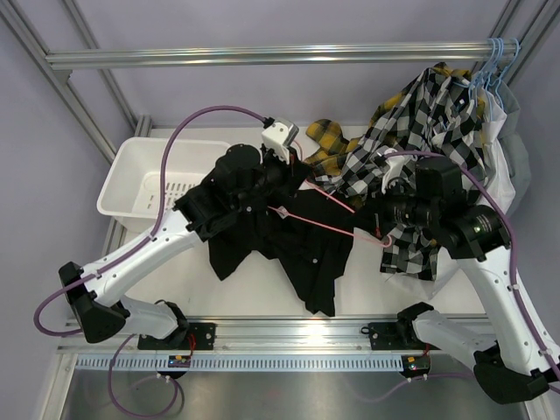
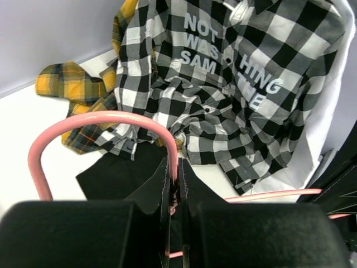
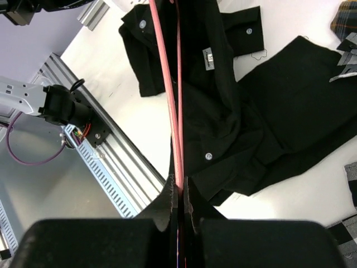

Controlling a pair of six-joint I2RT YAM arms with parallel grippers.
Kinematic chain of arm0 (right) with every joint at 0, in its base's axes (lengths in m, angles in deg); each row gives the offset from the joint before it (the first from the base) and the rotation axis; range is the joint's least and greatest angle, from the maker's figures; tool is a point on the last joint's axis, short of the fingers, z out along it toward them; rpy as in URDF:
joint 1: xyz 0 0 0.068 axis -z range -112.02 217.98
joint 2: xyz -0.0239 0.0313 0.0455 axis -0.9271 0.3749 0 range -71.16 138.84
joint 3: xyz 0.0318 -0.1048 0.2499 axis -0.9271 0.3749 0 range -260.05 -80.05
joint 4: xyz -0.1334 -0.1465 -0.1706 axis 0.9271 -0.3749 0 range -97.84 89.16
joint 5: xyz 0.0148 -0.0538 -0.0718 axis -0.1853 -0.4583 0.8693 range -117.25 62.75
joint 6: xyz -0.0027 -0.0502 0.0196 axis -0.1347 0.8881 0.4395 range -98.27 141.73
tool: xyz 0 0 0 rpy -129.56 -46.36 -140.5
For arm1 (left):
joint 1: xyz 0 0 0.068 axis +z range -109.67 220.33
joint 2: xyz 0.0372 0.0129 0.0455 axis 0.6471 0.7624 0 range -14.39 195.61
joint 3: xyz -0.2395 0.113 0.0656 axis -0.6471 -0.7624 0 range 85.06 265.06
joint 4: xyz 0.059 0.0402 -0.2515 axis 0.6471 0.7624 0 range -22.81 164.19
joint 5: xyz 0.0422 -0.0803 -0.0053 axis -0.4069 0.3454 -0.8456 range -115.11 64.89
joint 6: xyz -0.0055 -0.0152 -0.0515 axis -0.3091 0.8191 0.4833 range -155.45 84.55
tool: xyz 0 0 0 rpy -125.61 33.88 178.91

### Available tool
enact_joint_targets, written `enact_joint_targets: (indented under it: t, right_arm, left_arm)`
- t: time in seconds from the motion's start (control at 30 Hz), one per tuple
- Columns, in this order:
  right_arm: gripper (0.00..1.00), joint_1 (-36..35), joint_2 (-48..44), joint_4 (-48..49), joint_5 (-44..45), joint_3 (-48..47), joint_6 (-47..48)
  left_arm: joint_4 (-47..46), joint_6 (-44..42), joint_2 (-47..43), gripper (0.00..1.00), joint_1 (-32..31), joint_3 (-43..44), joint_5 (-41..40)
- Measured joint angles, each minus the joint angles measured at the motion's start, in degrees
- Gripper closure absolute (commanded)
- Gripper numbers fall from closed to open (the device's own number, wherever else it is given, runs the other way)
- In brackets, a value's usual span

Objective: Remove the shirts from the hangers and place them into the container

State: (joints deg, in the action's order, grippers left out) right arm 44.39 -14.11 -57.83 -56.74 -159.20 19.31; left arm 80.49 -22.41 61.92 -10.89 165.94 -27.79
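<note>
The pink hanger [image 1: 325,220] stretches between my two grippers, above the plain black shirt [image 1: 293,254] that lies spread on the table. My left gripper [image 1: 309,169] is shut on its hook [image 2: 111,118]. My right gripper [image 1: 383,238] is shut on its far end, the two pink wires [image 3: 172,84] running out between the jaws over the black shirt [image 3: 251,123]. The black-and-white checked shirt [image 1: 429,131] hangs at the back right over a yellow plaid shirt [image 1: 328,138] and beside a white shirt [image 1: 503,149]. The white container [image 1: 153,179] stands at the back left.
Light blue hangers [image 1: 492,59] hang on the metal rail [image 1: 262,57] at its right end. A slotted aluminium frame [image 1: 289,359] runs along the table's near edge, seen also below the right gripper as a rail [image 3: 111,151]. A grey wall closes the left side.
</note>
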Motion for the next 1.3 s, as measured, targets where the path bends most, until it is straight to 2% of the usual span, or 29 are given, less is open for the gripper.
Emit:
enact_joint_targets:
  t: [0.03, 0.07, 0.1, 0.13, 0.2, 0.5, 0.77, 0.97, 1.3]
  right_arm:
    - [1.0, 0.0, -0.7, 0.0, 0.0, 0.2, 0.0]
    - [1.0, 0.0, -1.3, -0.2, 0.0, 0.3, 0.0]
    - [1.0, 0.0, -1.8, -0.4, 0.0, 0.4, -0.1]
    - [1.0, 0.2, -2.3, -0.9, 0.9, 0.4, -0.4]
    - [1.0, 0.7, -3.1, -2.0, 2.3, 0.4, -0.4]
    - [1.0, 0.9, -8.1, -11.4, 5.5, -3.0, -1.2]
    - [1.0, 0.9, -7.2, -19.3, 15.3, -19.7, -1.9]
    - [1.0, 0.9, -2.7, -16.9, 24.1, -27.3, -2.3]
    - [1.0, 1.0, 13.8, -0.6, 34.1, -28.0, -3.6]
  left_arm:
    - [-0.2, 0.1, 0.0, 0.84, -0.1, 0.0, 0.0]
    - [-0.3, 0.1, -0.1, 0.54, -0.3, 0.0, 0.0]
    - [-0.2, -0.5, -0.2, 0.36, -0.3, 0.0, -0.2]
    - [0.2, -0.6, -0.4, 0.21, -0.3, 0.0, -0.5]
    - [0.6, -0.7, -1.3, 0.01, -0.3, -0.3, -1.6]
    - [3.9, 0.4, -6.1, 0.01, 0.1, -1.0, -8.9]
    - [10.8, 3.5, -10.1, 0.01, 0.5, -6.1, -18.1]
    - [16.8, 6.1, -14.3, 0.01, 0.7, -10.7, -22.2]
    - [23.6, 8.5, -21.9, 0.01, 0.7, -14.0, -23.4]
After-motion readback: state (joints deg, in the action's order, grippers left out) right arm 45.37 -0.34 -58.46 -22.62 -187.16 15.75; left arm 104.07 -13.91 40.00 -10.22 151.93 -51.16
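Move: The black shirt lies on the table almost straight below the left hand, its middle perhaps 3 cm left and 28 cm down. The container is about 36 cm left of that hand and 17 cm farther out. The right hand, also gripping the pink hanger, has the hanging plaid shirts some 22 cm ahead and 15 cm right; the black shirt lies 9 cm ahead, 18 cm left and 24 cm below it. Left releases the hanger, sweeping about 15 cm left and down; right carries it back-right, up, then forward. ##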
